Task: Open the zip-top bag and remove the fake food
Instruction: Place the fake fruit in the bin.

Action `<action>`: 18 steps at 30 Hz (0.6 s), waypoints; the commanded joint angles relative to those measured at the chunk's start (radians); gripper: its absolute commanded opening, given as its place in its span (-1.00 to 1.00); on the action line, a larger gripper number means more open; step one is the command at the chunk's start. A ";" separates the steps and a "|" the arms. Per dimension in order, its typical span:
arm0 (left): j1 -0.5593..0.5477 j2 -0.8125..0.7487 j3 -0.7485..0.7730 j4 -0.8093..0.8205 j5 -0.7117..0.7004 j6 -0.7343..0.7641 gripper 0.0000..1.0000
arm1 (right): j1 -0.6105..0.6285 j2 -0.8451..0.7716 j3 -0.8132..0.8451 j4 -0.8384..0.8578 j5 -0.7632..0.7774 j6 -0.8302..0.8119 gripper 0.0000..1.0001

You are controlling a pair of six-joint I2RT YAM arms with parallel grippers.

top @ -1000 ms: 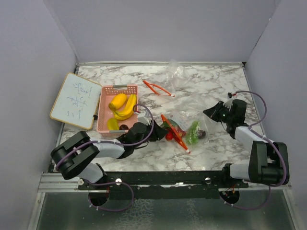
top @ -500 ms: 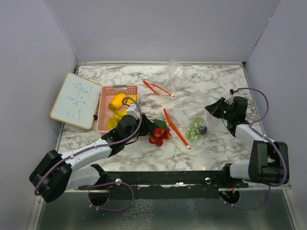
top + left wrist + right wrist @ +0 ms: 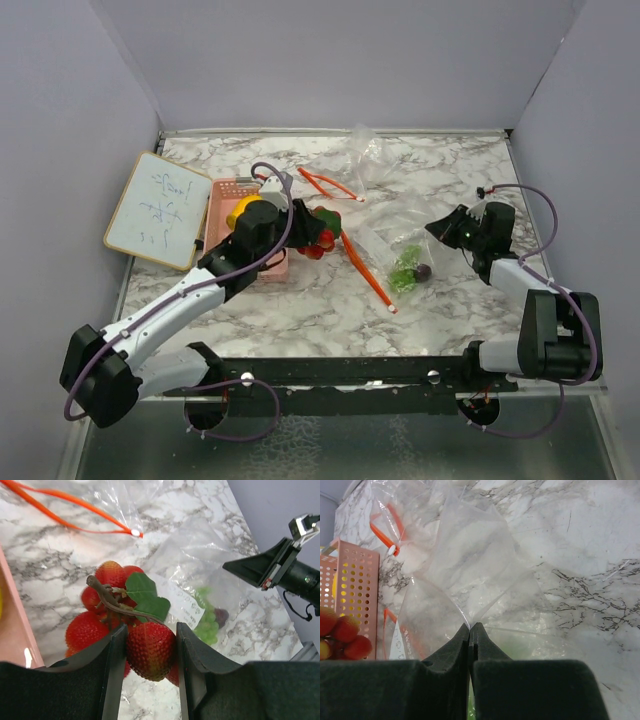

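My left gripper [image 3: 148, 652] is shut on a red strawberry of a leafy strawberry bunch [image 3: 107, 607], fake food held in the air. From above, the left gripper [image 3: 303, 228] and the strawberry bunch [image 3: 320, 240] hang beside the pink basket's right edge. The clear zip-top bag [image 3: 395, 245] lies on the marble, its orange zip strip [image 3: 366, 271] open. Green grapes [image 3: 404, 266] and a dark purple piece [image 3: 424, 271] lie inside. My right gripper [image 3: 440, 231] is shut on the bag's far corner, and the film rises to a peak at the right gripper [image 3: 470, 628].
The pink basket [image 3: 240, 184] holds yellow bananas [image 3: 243, 210]. A second clear bag [image 3: 362, 155] with an orange zip [image 3: 328, 183] lies at the back. A small whiteboard [image 3: 158, 210] leans at the left. Grey walls close in three sides.
My left arm has lifted the strawberry bunch out of the bag and carried it left and back towards the basket. My right gripper has kept its pinch on the bag.
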 commanded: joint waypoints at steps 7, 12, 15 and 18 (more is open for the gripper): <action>0.151 -0.128 0.132 -0.218 -0.158 0.160 -0.31 | -0.006 0.001 -0.003 0.015 -0.044 -0.052 -0.96; 0.225 -0.175 0.126 -0.286 -0.148 0.177 -0.31 | -0.006 -0.009 -0.009 0.013 -0.047 -0.057 -0.96; 0.242 -0.186 0.095 -0.305 -0.133 0.178 -0.31 | -0.006 -0.013 -0.004 0.002 -0.046 -0.063 -0.96; 0.248 -0.190 0.045 -0.296 -0.111 0.167 -0.30 | -0.007 -0.011 0.000 0.002 -0.057 -0.064 -0.96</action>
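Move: To the left hand's left, roughly 17 cm off and some 5 cm farther out, stands the bin, its middle about 15 cm below the held strawberry bunch. The emptied bag lies about 22 cm ahead and 7 cm to the right, on the table some 20 cm down; the green grapes, in the other bag, lie about 23 cm right and 4 cm nearer. From the right hand the bin is some 45 cm to the left, roughly level. Swinging the strawberry bunch left to bring it over the bin, the left hand travels about 12 cm, easing out towards the end, with a slight reach forward. It climbs nearly 5 cm on the way, then begins to sink a little over the bin, while the wrist turns some 20 degrees counter-clockwise and its left side rises. The fingers keep their pinch on one strawberry. ##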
